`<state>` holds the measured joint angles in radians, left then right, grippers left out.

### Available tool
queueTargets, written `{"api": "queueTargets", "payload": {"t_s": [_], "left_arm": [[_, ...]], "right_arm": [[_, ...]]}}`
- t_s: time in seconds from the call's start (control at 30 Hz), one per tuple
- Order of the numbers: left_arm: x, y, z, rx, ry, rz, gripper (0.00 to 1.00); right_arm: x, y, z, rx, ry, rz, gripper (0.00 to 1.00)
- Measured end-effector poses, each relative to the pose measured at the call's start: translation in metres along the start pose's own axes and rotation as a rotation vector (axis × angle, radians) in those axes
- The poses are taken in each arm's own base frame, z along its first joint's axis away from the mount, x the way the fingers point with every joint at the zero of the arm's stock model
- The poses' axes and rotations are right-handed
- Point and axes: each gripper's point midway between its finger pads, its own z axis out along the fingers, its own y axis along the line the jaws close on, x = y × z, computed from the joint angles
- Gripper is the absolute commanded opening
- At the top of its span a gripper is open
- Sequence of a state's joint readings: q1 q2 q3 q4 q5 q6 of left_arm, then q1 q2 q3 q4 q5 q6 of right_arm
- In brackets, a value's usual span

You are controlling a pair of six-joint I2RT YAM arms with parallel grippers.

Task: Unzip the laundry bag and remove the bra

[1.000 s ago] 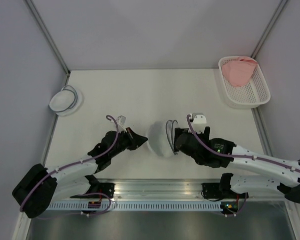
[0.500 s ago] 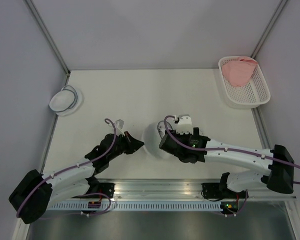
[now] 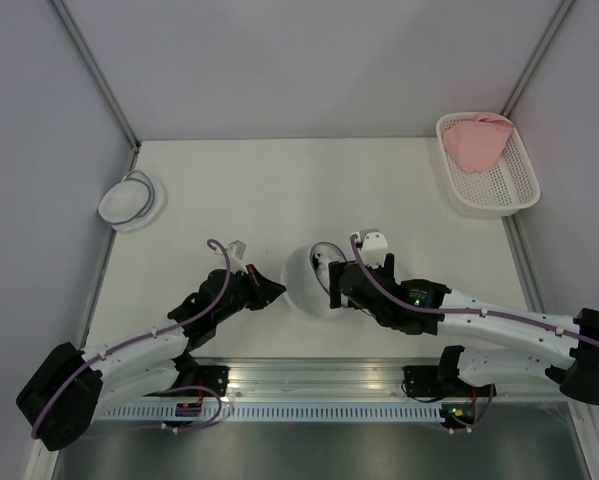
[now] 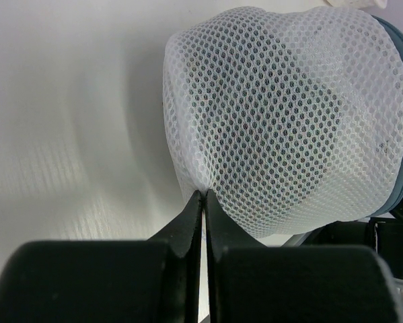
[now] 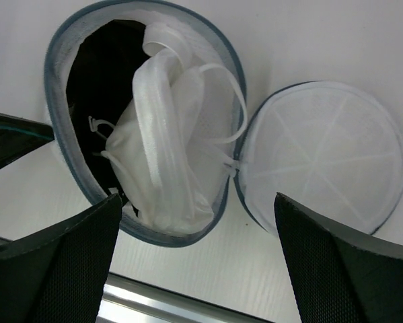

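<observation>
The laundry bag [image 3: 304,280], a white mesh dome with a dark grey-blue zipper rim [image 5: 58,128], lies on its side between my two arms. It is unzipped. Its flat disc lid [image 5: 322,155] hangs open beside the mouth. The bra [image 5: 171,141], white with thin straps, bulges out of the opening against a dark interior. My left gripper [image 4: 203,195] is shut on a pinch of mesh at the dome's base [image 4: 282,121]. My right gripper [image 5: 196,202] is wide open just in front of the mouth, holding nothing.
A white slatted basket [image 3: 509,190] holding a pink garment [image 3: 476,140] stands at the back right corner. A smaller white dome with a pale bluish rim [image 3: 131,200] lies by the left wall. The metal rail [image 3: 309,380] runs along the near edge.
My right gripper swung left over the bag, then drew back slightly to the right. The bag's open mouth now shows at its top. My left gripper keeps its pinch on the mesh.
</observation>
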<state>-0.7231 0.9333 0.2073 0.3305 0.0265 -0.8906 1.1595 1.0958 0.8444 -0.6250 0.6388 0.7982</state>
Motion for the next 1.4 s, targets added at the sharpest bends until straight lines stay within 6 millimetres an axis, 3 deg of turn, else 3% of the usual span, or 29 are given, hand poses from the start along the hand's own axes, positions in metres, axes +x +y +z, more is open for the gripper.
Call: {"api": "queueTargets", "payload": {"t_s": [0.13,0.3,0.4,0.43,0.5,0.53,0.6,0.73,0.87,1.0,1.23,1.4], "left_arm": [[0.0,0.001,0.0,-0.001,0.001,0.001,0.02],[0.0,0.0,-0.001,0.003,-0.002,0.004,0.02],[-0.001,-0.001,-0.001,0.005,-0.004,0.007,0.02],[-0.001,-0.001,-0.001,0.006,-0.004,0.009,0.02],[-0.001,-0.001,-0.001,0.005,-0.004,0.01,0.02],[0.0,0.0,-0.001,0.003,-0.002,0.01,0.02],[0.002,0.003,-0.002,-0.002,0.002,0.01,0.02],[0.009,0.012,-0.003,-0.019,0.015,0.01,0.02],[0.011,0.013,-0.005,-0.018,0.016,0.01,0.02],[0.009,0.012,-0.007,-0.009,0.007,0.01,0.02],[0.009,0.012,-0.007,-0.012,0.008,0.009,0.02],[0.01,0.013,-0.007,-0.013,0.011,0.009,0.02]], "right_arm": [[0.0,0.015,0.007,-0.085,0.01,0.003,0.98],[-0.001,0.016,0.023,-0.096,0.01,0.01,0.96],[0.006,0.014,0.041,-0.097,0.033,0.011,0.76],[0.009,0.014,0.047,-0.105,0.046,0.012,0.62],[0.016,0.016,0.057,-0.129,0.071,0.013,0.45],[0.018,0.018,0.061,-0.148,0.081,0.021,0.27],[0.023,0.025,0.065,-0.192,0.1,0.017,0.03],[0.024,0.034,0.063,-0.243,0.107,0.026,0.0],[0.017,0.024,0.052,-0.22,0.084,0.031,0.0],[-0.015,0.0,0.027,-0.136,-0.01,0.061,0.01],[-0.107,-0.038,-0.033,-0.053,-0.28,0.195,0.0],[-0.161,-0.076,-0.05,0.115,-0.424,0.285,0.0]]}}
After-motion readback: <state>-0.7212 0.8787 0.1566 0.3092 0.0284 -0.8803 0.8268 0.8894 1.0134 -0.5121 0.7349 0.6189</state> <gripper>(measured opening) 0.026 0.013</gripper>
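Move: The bra lies bunched in the unzipped mouth of the laundry bag, its middle some 5 cm to the left of my open right hand, 3 cm ahead and about 7 cm below. The bag's own middle is about 10 cm left, level fore and aft and 9 cm down; its flipped-open lid lies roughly 5 cm right and 12 cm below. From my left hand, already shut on the mesh, the bra is about 9 cm right, 4 cm ahead, at much the same height. I dip my right hand about 5 cm into the bag's mouth, reaching forward and left, and shut the wide-open fingers on the bra. Then I lift it some 20 cm, swinging right over the lid and slightly forward, tilting the fingers up and turning clockwise about 30 degrees. My left hand keeps its pinch on the mesh, easing slightly down, back and left. ##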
